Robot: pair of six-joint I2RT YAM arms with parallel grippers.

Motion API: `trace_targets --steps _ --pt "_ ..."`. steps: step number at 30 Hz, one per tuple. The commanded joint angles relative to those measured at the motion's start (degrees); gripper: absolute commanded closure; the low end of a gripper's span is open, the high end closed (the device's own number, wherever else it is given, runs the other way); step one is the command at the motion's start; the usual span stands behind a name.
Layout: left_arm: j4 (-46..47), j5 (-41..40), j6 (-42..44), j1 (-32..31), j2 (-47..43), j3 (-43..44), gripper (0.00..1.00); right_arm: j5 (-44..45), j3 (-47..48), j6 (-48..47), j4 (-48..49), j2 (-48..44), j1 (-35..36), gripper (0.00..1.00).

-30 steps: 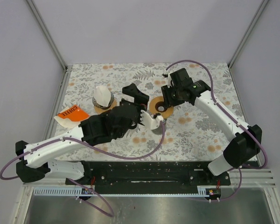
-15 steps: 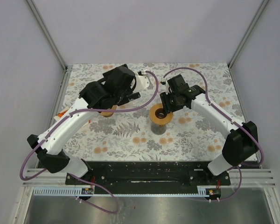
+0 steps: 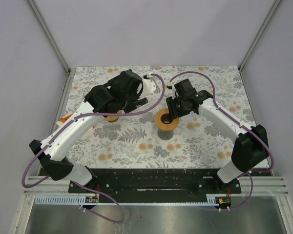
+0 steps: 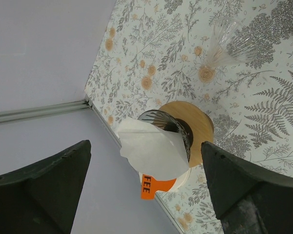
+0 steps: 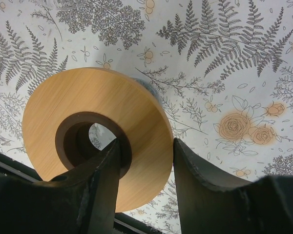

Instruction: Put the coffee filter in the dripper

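Observation:
The white paper coffee filter stands in a dark ribbed holder on a wooden disc at the back left. My left gripper hangs above it, open wide, with one finger on each side and neither touching. In the top view that arm hides the filter; only the disc's edge shows. The dripper's wooden ring sits mid-table. My right gripper is shut on the ring, one finger in the hole and the other against the outer rim.
An orange coffee packet lies beside the left wall, just past the filter. A clear glass piece stands on the floral cloth. Grey walls and metal frame rails bound the table on the left, back and right.
The left arm has swung from the middle of the table to the back left and now hangs over the filter. The right gripper keeps its hold, shifted only slightly.

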Motion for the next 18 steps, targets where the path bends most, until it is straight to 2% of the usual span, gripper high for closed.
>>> trace_targets --steps 1,7,10,13,18 --pt "0.26 1.4 -2.88 0.38 0.59 1.07 0.01 -1.52 -0.22 -0.34 2.16 0.42 0.3 0.97" --pt "-1.23 4.55 -7.62 0.47 3.31 3.97 0.01 -2.49 0.48 -0.6 0.67 -0.02 0.31 0.51" --pt "-1.24 7.89 -11.31 0.73 5.77 6.25 0.01 -2.93 1.79 -0.77 -0.38 -0.72 0.3 0.42" --pt "-0.89 11.32 -14.74 0.99 9.02 8.19 0.01 -3.81 3.9 -1.39 -1.79 -1.42 0.22 0.38" --pt "4.2 15.19 -19.48 3.97 14.2 9.34 0.04 -3.73 6.63 -2.01 -3.55 -3.53 0.3 0.23"
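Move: The right hand holds the rim of the wooden ring, whose middle is about 3 cm left of that hand, 2 cm back and 1 cm below; the glass carafe under the ring is centred some 8 cm below the hand, likewise 3 cm left and 2 cm back. From the left hand the ring lies about 12 cm right, 2 cm back and 19 cm down. The dripper with the filter is 11 cm left, 6 ahead, 27 down; the clear cone is 10 cm ahead, 1 right, 31 down. Rightward and down, some 7 cm in all and gathering speed, the empty left hand heads towards the ring, fingers wide open and tipping about 15 degrees further down. The right hand first stays at the ring's rim, then spreads its fingers to let go and just begins to rise, by about 1 cm. ##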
